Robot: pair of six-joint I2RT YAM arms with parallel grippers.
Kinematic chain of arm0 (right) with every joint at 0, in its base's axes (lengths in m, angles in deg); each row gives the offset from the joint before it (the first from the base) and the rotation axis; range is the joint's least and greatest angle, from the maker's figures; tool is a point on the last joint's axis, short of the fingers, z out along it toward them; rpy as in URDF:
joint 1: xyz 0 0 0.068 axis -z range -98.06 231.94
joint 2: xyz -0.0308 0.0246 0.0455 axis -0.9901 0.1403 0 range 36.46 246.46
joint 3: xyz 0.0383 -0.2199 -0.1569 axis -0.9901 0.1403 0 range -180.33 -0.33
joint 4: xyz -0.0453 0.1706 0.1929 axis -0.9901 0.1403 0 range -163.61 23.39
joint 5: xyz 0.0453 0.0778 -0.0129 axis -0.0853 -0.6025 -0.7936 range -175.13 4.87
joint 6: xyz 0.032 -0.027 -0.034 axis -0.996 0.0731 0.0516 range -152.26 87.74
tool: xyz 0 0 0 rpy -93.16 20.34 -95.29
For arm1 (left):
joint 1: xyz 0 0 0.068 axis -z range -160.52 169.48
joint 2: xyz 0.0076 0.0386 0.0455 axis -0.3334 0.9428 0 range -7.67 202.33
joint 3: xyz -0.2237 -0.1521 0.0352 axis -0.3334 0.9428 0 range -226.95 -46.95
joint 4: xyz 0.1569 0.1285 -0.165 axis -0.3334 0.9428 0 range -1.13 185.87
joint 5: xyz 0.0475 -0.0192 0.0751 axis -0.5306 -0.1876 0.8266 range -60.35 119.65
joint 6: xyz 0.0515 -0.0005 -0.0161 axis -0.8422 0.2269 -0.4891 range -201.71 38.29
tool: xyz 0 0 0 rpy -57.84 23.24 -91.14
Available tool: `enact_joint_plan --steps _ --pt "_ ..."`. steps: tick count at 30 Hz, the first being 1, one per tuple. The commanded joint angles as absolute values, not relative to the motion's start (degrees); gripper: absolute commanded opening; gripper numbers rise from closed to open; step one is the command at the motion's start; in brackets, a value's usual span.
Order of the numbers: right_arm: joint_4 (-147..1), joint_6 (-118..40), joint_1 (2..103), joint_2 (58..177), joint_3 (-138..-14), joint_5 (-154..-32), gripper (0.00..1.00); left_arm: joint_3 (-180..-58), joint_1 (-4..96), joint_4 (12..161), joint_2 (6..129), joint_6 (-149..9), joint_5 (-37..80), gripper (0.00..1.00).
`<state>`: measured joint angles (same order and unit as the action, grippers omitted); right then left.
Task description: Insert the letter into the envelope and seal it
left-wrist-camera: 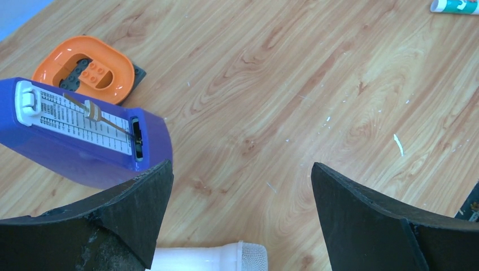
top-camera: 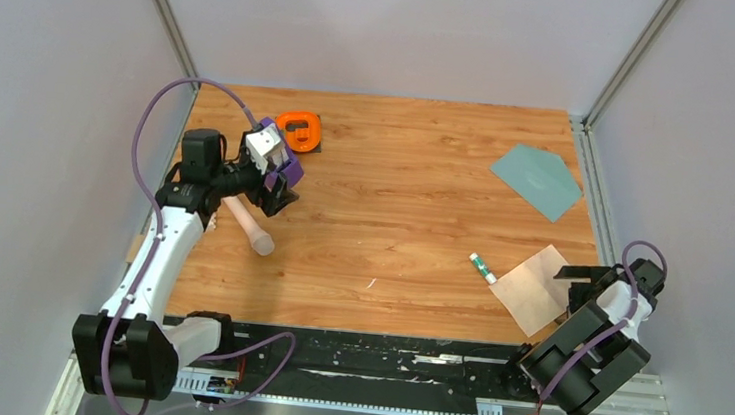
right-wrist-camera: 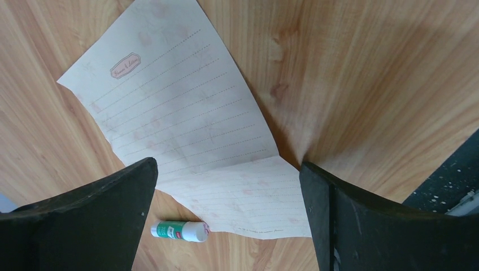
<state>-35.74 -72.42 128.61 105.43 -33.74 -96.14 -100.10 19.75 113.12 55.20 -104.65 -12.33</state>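
The letter is a pale beige lined sheet with a crease, lying flat near the table's front right; the right wrist view shows the letter filling its middle. My right gripper hovers open over the sheet's near right edge, holding nothing. The grey-teal envelope lies flat at the back right, its pointed flap spread out. My left gripper stands open at the far left of the table over bare wood, far from both papers.
A green-and-white glue stick lies by the letter's left corner. At the left are a purple-blue metronome, an orange ring piece and a pinkish cylinder beneath the left gripper.
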Motion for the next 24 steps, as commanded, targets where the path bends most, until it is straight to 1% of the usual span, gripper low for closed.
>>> enact_joint_plan --steps 1,4,7,12,15,16,19,21,22,24 --pt "-41.34 -71.09 128.61 107.15 -32.06 -99.51 1.00 -102.08 19.65 114.18 53.81 -104.57 -13.74 1.00" --pt "-43.97 -70.23 128.61 107.04 -31.41 -100.42 0.98 -102.03 19.65 114.00 53.93 -104.25 -13.88 1.00" --pt "-45.71 -68.20 128.61 106.70 -31.52 -102.07 0.87 -102.06 19.65 113.77 54.09 -104.26 -13.96 1.00" --pt "-49.98 -64.80 128.61 105.73 -30.33 -109.42 0.53 -102.06 19.65 112.99 54.83 -103.88 -14.05 1.00" --pt "-51.86 -64.78 128.61 107.42 -29.87 -113.74 0.39 -102.14 19.65 112.66 55.42 -103.53 -14.01 1.00" --pt "-52.10 -64.78 128.61 108.13 -29.94 -114.76 0.36 -102.14 19.65 112.63 55.48 -103.52 -13.90 1.00" --pt "-53.21 -64.43 128.61 109.46 -30.04 -118.84 0.20 -102.15 19.65 112.68 55.44 -103.70 -13.51 1.00" --pt "-53.77 -64.42 128.61 109.74 -30.18 -121.13 0.02 -102.15 19.65 112.61 55.53 -103.88 -13.38 1.00" --pt "-53.82 -64.49 128.59 109.75 -30.40 -121.89 0.00 -102.15 19.65 112.61 55.61 -103.87 -13.36 1.00" --pt "-53.85 -64.36 128.60 109.56 -30.94 -123.94 0.00 -102.15 19.65 112.60 55.82 -103.86 -13.20 1.00"
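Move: The right hand hangs open just above the table at the letter's near right side; the letter's middle lies about 7 cm to its left, 1 cm farther out and 2 cm lower. The glue stick is some 17 cm left and 4 cm ahead of this hand, the teal envelope about 22 cm ahead and 7 cm left. From the left hand the letter lies roughly 50 cm right, 12 cm back and 21 cm down. The right hand drags the letter about 5 cm forward and slightly left, shutting its fingers and tilting them forward. ##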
